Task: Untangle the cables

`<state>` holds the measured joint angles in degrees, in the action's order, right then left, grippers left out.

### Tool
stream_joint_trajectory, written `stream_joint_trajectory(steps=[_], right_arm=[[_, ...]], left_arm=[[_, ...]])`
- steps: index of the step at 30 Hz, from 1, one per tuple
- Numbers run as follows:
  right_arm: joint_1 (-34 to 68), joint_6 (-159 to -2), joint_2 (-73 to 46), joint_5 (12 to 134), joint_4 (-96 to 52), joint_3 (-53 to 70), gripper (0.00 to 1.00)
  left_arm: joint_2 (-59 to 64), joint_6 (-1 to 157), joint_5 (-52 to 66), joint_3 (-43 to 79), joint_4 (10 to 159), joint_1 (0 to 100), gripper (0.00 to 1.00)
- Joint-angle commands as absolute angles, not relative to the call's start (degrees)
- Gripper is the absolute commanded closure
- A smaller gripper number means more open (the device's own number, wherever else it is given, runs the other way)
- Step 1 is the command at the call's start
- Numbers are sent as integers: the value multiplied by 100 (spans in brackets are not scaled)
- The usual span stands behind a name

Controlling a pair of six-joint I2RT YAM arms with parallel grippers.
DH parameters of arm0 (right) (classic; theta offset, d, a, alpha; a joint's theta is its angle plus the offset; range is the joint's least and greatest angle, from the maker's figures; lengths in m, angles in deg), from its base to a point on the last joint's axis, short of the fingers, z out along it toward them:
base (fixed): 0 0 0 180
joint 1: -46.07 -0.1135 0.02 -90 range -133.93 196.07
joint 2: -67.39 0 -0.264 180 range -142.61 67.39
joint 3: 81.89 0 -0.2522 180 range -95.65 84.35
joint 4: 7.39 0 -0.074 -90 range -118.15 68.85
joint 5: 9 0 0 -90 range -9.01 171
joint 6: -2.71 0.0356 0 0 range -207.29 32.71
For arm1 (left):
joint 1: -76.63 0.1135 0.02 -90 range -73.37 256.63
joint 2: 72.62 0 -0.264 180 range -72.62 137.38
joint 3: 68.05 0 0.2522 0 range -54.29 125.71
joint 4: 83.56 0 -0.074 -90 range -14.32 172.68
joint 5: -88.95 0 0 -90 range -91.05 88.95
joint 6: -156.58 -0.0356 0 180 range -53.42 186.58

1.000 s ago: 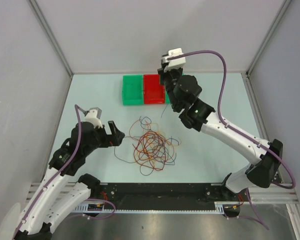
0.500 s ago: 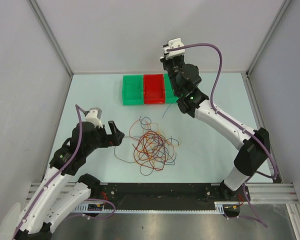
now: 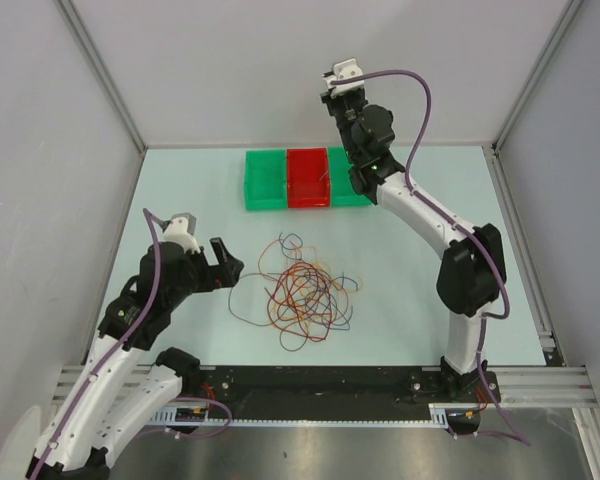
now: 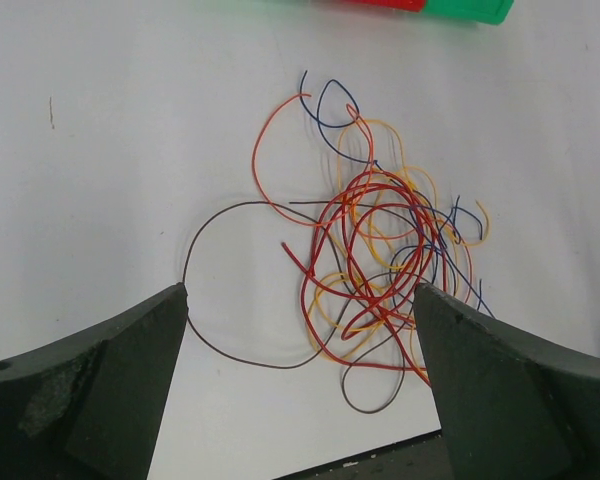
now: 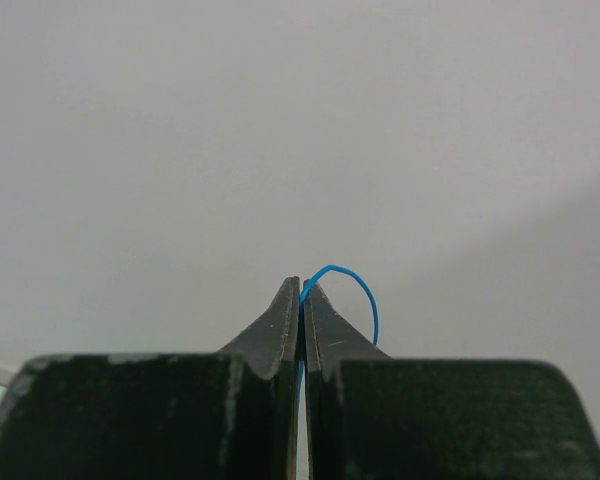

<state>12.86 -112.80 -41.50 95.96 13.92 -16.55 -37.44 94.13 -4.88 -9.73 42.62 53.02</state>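
The cables [image 3: 305,292] lie as a loose tangle of red, orange, yellow, blue and brown loops at mid-table. In the left wrist view the cables [image 4: 380,250] spread just ahead of my fingers, and a brown loop curves out to the left. My left gripper [image 3: 228,268] hovers left of the tangle. The left gripper [image 4: 300,295] is open wide with nothing between its fingers. My right gripper [image 3: 332,98] is raised high at the back, facing the rear wall. The right gripper [image 5: 302,285] is shut on a thin blue cable [image 5: 365,285] that arcs out over its tips.
A green bin [image 3: 265,180], a red bin [image 3: 308,178] and another green bin [image 3: 342,188] stand in a row at the back of the table. Grey walls close in the back and both sides. The black rail runs along the near edge.
My right arm has swung back toward the rear wall, carrying the blue cable. The left gripper has shifted slightly left and stayed open.
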Motion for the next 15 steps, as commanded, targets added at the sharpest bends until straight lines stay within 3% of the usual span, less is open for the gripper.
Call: stream_joint_trajectory(steps=[1,15], right_arm=[[1574,-11172,-4625,9277,1673,-2164,100],[1645,-10672,-4881,9224,1866,-1339,100]], left_arm=[[-3799,9426,-386,-1017,4444,5431,1],[-3720,9409,-324,-1017,4453,5607,1]])
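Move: The blue cable is already pinched in the right hand, held high. The red bin lies about 5 cm ahead of that hand, 5 cm to its left and some 44 cm below. The right green bin is about 5 cm ahead and 7 cm to its right, the left green bin 5 cm ahead and 17 cm to its left, both equally low. From the left hand the red bin is some 36 cm ahead, 18 cm right and 19 cm below. The blue cable stays pinched in the shut fingers of the right hand as it is brought down about 9 cm towards the bins. The lowering goes along with roughly 5 cm of forward reach, which dies out so that the last part is nearly straight down, and the upward-pointing fingers tip slightly downward. ##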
